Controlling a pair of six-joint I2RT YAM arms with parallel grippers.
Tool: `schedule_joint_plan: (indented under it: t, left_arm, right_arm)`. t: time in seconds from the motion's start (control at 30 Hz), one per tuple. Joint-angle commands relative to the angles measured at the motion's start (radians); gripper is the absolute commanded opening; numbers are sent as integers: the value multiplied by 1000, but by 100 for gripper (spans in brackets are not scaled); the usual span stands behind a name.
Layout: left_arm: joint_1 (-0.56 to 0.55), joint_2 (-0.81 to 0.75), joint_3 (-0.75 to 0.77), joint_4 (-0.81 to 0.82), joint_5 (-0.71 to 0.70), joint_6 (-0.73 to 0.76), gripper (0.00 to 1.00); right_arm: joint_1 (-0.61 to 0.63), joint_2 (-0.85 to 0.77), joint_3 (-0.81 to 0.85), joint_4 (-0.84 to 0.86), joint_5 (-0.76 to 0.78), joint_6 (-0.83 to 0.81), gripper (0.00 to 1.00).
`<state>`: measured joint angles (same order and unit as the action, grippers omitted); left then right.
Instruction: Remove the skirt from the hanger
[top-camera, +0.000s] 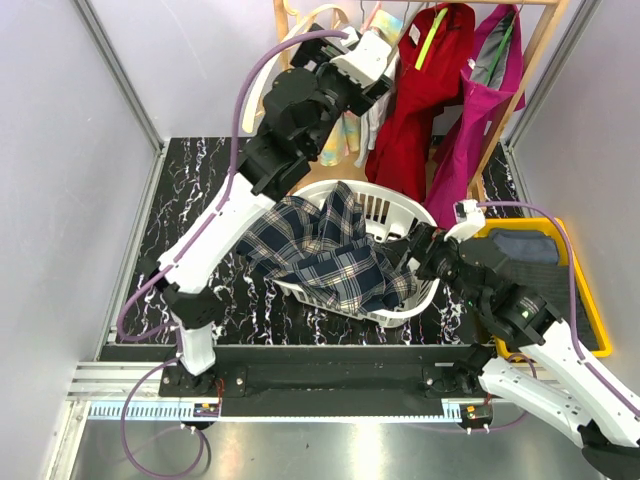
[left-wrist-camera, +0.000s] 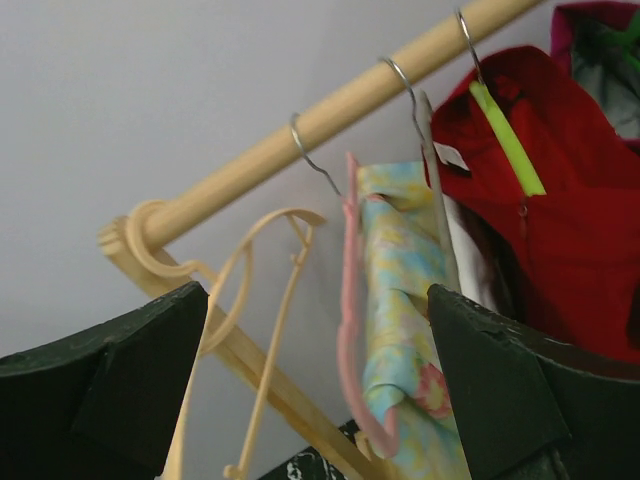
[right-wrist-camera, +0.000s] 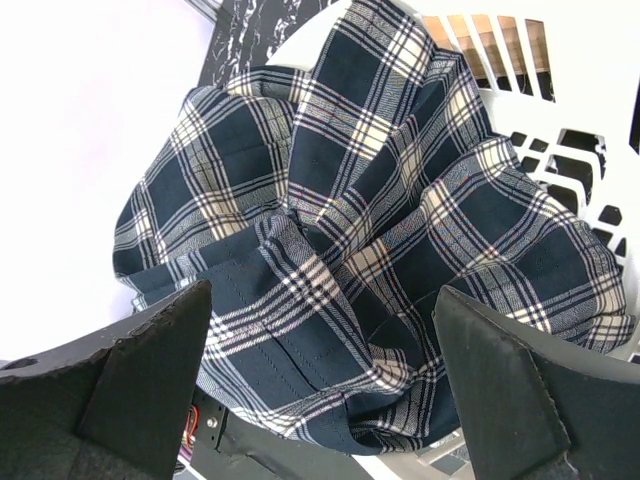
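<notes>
The navy plaid skirt (top-camera: 320, 250) (right-wrist-camera: 330, 200) lies crumpled in the white laundry basket (top-camera: 400, 205) (right-wrist-camera: 570, 140) and spills over its near rim. An empty cream hanger (left-wrist-camera: 270, 330) (top-camera: 300, 30) hangs on the wooden rail (left-wrist-camera: 330, 110). My left gripper (top-camera: 385, 40) (left-wrist-camera: 318, 295) is raised by the rail, open, with the cream hanger and a pink hanger (left-wrist-camera: 347, 330) showing between its fingers, apart from both. My right gripper (top-camera: 408, 245) (right-wrist-camera: 322, 295) hovers open just over the skirt at the basket's right side, holding nothing.
The pink hanger carries a pastel flowered garment (left-wrist-camera: 400, 300). Further right on the rail hang a red garment (top-camera: 410, 90) and a magenta one (top-camera: 480, 110). A yellow tray (top-camera: 590, 300) with dark blue cloth (top-camera: 525, 245) sits at the right.
</notes>
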<state>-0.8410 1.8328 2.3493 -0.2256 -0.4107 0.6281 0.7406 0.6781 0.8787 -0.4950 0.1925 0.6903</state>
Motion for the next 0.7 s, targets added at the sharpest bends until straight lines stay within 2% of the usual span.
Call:
schedule_joint_plan:
  t: [0.0,0.23,0.33,0.4,0.47,0.5,0.6,0.67]
  left_arm:
    - [63,49,74,46,118,-119,99]
    - [95,100,90,68,139,-100,99]
    - [108,99,61,86,171,-96,95]
    - [118,95,22,133,206,-84,89]
    - [125,111,59,120,222,-97,83]
    - [129,134,74,111,233,-105,77]
    - [137,160,88,101,240,-107,65]
    - [140,171,88,100,242,-107,65]
  right_arm:
    - [5,-38,-20,33,25,11,100]
    - [5,-57,-29,35,28,9,100]
    - [3,-57,-26,33,28,6,100]
    - [3,-57,-23,33,28,3,100]
    - [3,-57,-21,33,30,-2,100]
    - [5,-57,-21,33,33,-3,100]
    - [3,-60,-20,33,36,-3,100]
    - [3,-63,-20,33,38,-2,100]
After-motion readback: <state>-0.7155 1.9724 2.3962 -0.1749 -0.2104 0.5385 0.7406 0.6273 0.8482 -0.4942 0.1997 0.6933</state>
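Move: The pink hanger with the floral garment hangs about 9 cm ahead of the open left gripper, roughly 3 cm to its right, its middle some 4 cm lower. The empty wooden hanger is around 12 cm to the left of the pink one, and the white hanger about 7 cm to the right of it, both at much the same depth and height. From the right hand the pink hanger is roughly 27 cm ahead, 9 cm left and 26 cm higher. Bring the left gripper forward about 6 cm towards the pink hanger while sinking some 4 cm and easing slightly right, quickly at first, then slowing. Once the hanger's upper part stands between the fingers, start closing to about two thirds open, turning the wrist just 5 degrees clockwise; contact can't be seen yet. ##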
